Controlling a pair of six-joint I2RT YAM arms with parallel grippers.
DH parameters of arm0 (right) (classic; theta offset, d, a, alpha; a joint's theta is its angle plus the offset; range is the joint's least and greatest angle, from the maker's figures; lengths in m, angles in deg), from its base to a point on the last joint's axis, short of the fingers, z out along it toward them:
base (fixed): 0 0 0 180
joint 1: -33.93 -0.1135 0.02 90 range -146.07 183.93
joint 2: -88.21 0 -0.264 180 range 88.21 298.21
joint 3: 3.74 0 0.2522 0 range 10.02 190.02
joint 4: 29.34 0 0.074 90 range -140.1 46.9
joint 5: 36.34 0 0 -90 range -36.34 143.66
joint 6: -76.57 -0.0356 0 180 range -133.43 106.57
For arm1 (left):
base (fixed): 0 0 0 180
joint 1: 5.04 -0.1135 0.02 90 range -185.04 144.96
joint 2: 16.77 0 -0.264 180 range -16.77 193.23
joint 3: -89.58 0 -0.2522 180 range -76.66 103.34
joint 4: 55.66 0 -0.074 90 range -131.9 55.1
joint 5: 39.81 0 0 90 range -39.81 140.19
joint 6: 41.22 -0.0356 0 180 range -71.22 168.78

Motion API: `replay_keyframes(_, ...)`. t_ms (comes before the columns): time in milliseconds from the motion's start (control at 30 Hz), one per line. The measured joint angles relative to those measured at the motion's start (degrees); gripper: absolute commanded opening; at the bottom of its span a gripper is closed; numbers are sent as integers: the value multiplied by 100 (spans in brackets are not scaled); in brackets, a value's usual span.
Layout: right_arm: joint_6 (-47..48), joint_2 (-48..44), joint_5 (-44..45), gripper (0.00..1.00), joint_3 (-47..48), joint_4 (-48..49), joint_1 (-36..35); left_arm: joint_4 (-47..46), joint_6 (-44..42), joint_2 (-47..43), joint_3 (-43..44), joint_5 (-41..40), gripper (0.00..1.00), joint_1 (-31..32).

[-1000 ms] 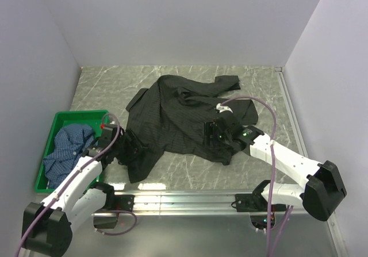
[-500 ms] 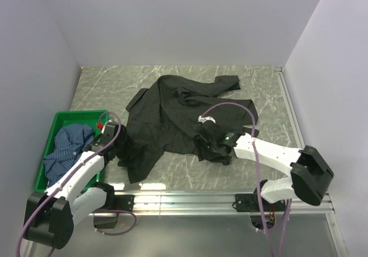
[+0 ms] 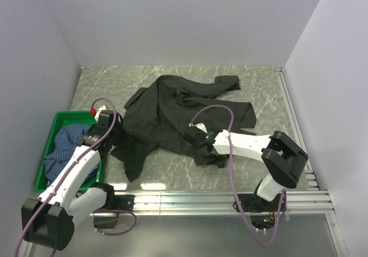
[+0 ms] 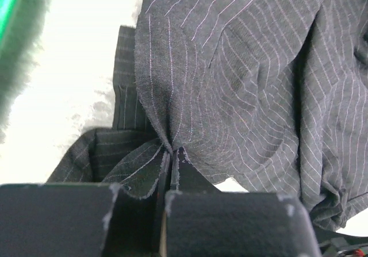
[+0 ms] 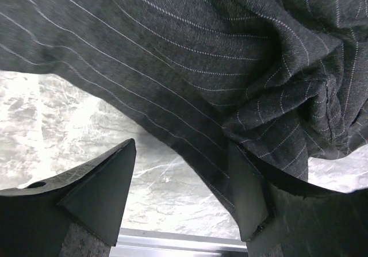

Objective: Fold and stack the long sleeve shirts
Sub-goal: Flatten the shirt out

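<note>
The black pinstriped long sleeve shirt (image 3: 178, 110) lies crumpled across the middle of the marble table. My left gripper (image 3: 115, 137) is shut on its left edge, and the cloth (image 4: 230, 84) bunches into a pinch at the fingertips (image 4: 172, 156). My right gripper (image 3: 199, 146) is open at the shirt's lower hem. The hem (image 5: 190, 125) lies beneath its right finger (image 5: 247, 194), while its left finger (image 5: 109, 182) stands over bare table. The blue checked shirt (image 3: 62, 148) lies bundled in the green crate.
The green crate (image 3: 77, 115) stands at the table's left edge beside my left arm. A metal rail (image 3: 190, 199) runs along the near edge. White walls close in the left, back and right sides.
My left gripper has shut on the black shirt's left edge and drawn back toward the crate. My right gripper has come down to the lower hem and stayed open.
</note>
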Motion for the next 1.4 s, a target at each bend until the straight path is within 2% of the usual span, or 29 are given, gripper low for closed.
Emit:
replay_keyframes(133, -22, 238, 114, 72, 103, -116, -153, 55, -162, 31, 98, -57, 2, -55)
replay_keyframes(400, -24, 538, 400, 65, 391, -387, -623, 181, -387, 245, 208, -59, 3, -223)
replay_keyframes(633, -151, 798, 656, 48, 619, -581, -990, 221, -586, 420, 481, -63, 2, -354)
replay_keyframes(700, -199, 828, 675, 46, 627, -610, -1005, 245, -647, 459, 553, -68, 1, -413)
replay_keyframes(900, -343, 907, 813, 23, 636, -776, -1014, 267, -800, 568, 868, -103, 1, -588)
replay_keyframes(967, -367, 938, 852, 9, 636, -824, -1014, 267, -839, 595, 981, -101, 1, -616)
replay_keyframes(1033, -407, 949, 914, 0, 636, -883, -1014, 278, -852, 627, 1082, -98, 1, -629)
replay_keyframes(1233, -398, 599, 1325, 0, 870, -1364, -1001, 518, -909, 785, 1729, -46, 1, -634)
replay_keyframes(1400, -208, -393, 1967, 0, 2011, -2216, -658, 608, -953, 1016, 3034, 11, 0, -658)
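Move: The near edge of the shirt, where the right hand will grip, lies some 2 cm back from that hand and about 1 cm below; a crumpled fold sits roughly 6 cm to its right, and a sleeve end 12 cm ahead and 17 cm right. The left hand already holds a bunch of shirt off the table; from it that near edge is about 8 cm back, 24 cm right and 9 cm below, the green bin 6 cm back, 19 cm left and 8 cm below. The right hand, open, eases back about 2 cm and slightly down, swinging left and back again as it tilts, shuts on the shirt's near edge, then lifts it quickly some 13 cm up and forward. The left hand keeps its pinch, creeps left and forward, then rises steeply to about 15 cm up and 8 cm forward, its fingertips tilting up. ##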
